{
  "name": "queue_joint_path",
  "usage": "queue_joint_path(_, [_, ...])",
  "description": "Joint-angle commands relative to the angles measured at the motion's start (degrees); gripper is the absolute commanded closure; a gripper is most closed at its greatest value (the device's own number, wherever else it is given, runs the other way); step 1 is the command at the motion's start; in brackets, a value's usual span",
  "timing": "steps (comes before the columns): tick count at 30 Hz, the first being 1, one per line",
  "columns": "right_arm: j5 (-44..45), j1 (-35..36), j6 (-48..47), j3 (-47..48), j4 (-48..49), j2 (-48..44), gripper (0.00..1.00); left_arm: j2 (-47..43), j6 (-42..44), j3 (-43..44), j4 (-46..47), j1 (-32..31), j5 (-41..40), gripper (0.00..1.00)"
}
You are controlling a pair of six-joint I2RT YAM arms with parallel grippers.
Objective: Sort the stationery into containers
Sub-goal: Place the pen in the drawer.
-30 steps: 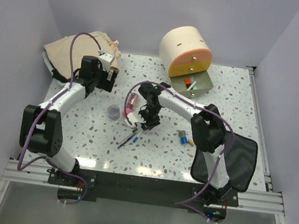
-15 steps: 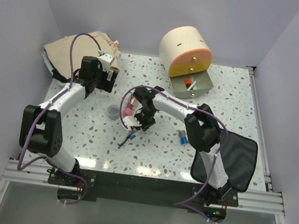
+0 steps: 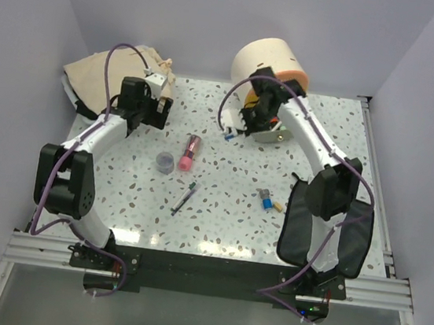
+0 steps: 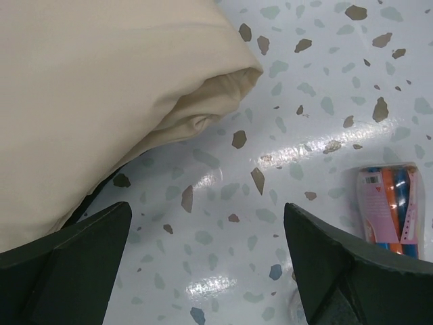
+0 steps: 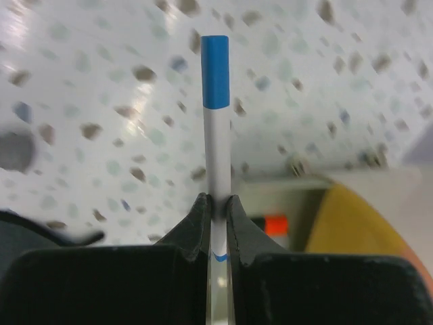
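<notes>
My right gripper [image 3: 245,125] is shut on a thin white pen with a blue cap [image 5: 215,71], held just left of the cream cylindrical box [image 3: 267,64] and its pull-out drawer [image 5: 298,203]. The arm covers most of the drawer in the top view. A pink tube [image 3: 190,151], a small grey pot [image 3: 165,162] and a green-capped pen [image 3: 184,198] lie mid-table. Small blue and yellow pieces [image 3: 267,202] lie beside the black pouch [image 3: 335,232]. My left gripper [image 3: 158,112] stands open over bare table, with the pink tube [image 4: 392,210] to its right.
A crumpled cream fabric bag [image 3: 117,71] lies at the back left, right next to my left gripper. An orange item [image 5: 276,223] shows inside the drawer. Walls close in the table at the back and both sides.
My right gripper shut on the blue-capped pen at mid-table, lifted it and carried it back to the drawer. The left arm has barely moved.
</notes>
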Motion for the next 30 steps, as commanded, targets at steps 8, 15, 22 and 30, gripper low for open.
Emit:
queue_joint_path(8, [14.72,-9.34,0.79,10.32,4.63,6.87,1.00,3.47,-2.17,6.75,0.73,0.00,-4.57,0.00])
queue_joint_path(15, [18.94,-10.40,5.00,9.17,12.46,9.86,0.79,1.54,-1.91,4.65,0.82,-0.09,-5.62,0.00])
queue_joint_path(22, [19.21,-10.66,12.56,10.93,14.06,7.49,0.41,-0.22,-1.47,2.98,1.44,0.00,-7.29,0.00])
queue_joint_path(30, [-5.92,-5.58,10.38,-2.62,3.14,-5.25,0.45,-1.27,-3.30,2.27,1.61,0.00,-9.05,0.00])
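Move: The right hand holds the blue-capped pen; the open drawer lies about 10 cm ahead of it, 9 cm to the right and some 9 cm below. The orange marker already inside it is about 9 cm ahead and 6 cm right of the hand, while the cabinet body stands 17 cm ahead and 4 cm right. The pink pencil case is 5 cm back and 16 cm left, down on the table. From the left hand the drawer is some 39 cm right and 3 cm ahead, a little lower. Still pinching the pen, the right hand sweeps forward and right about 16 cm in all towards the open drawer, arching some 5 cm up and then sinking about 7 cm, with the wrist turning clockwise some 20 degrees. Above the drawer the fingers open to a bit over half and let go of the pen, and the empty hand then draws back about 4 cm, slightly left and up. ##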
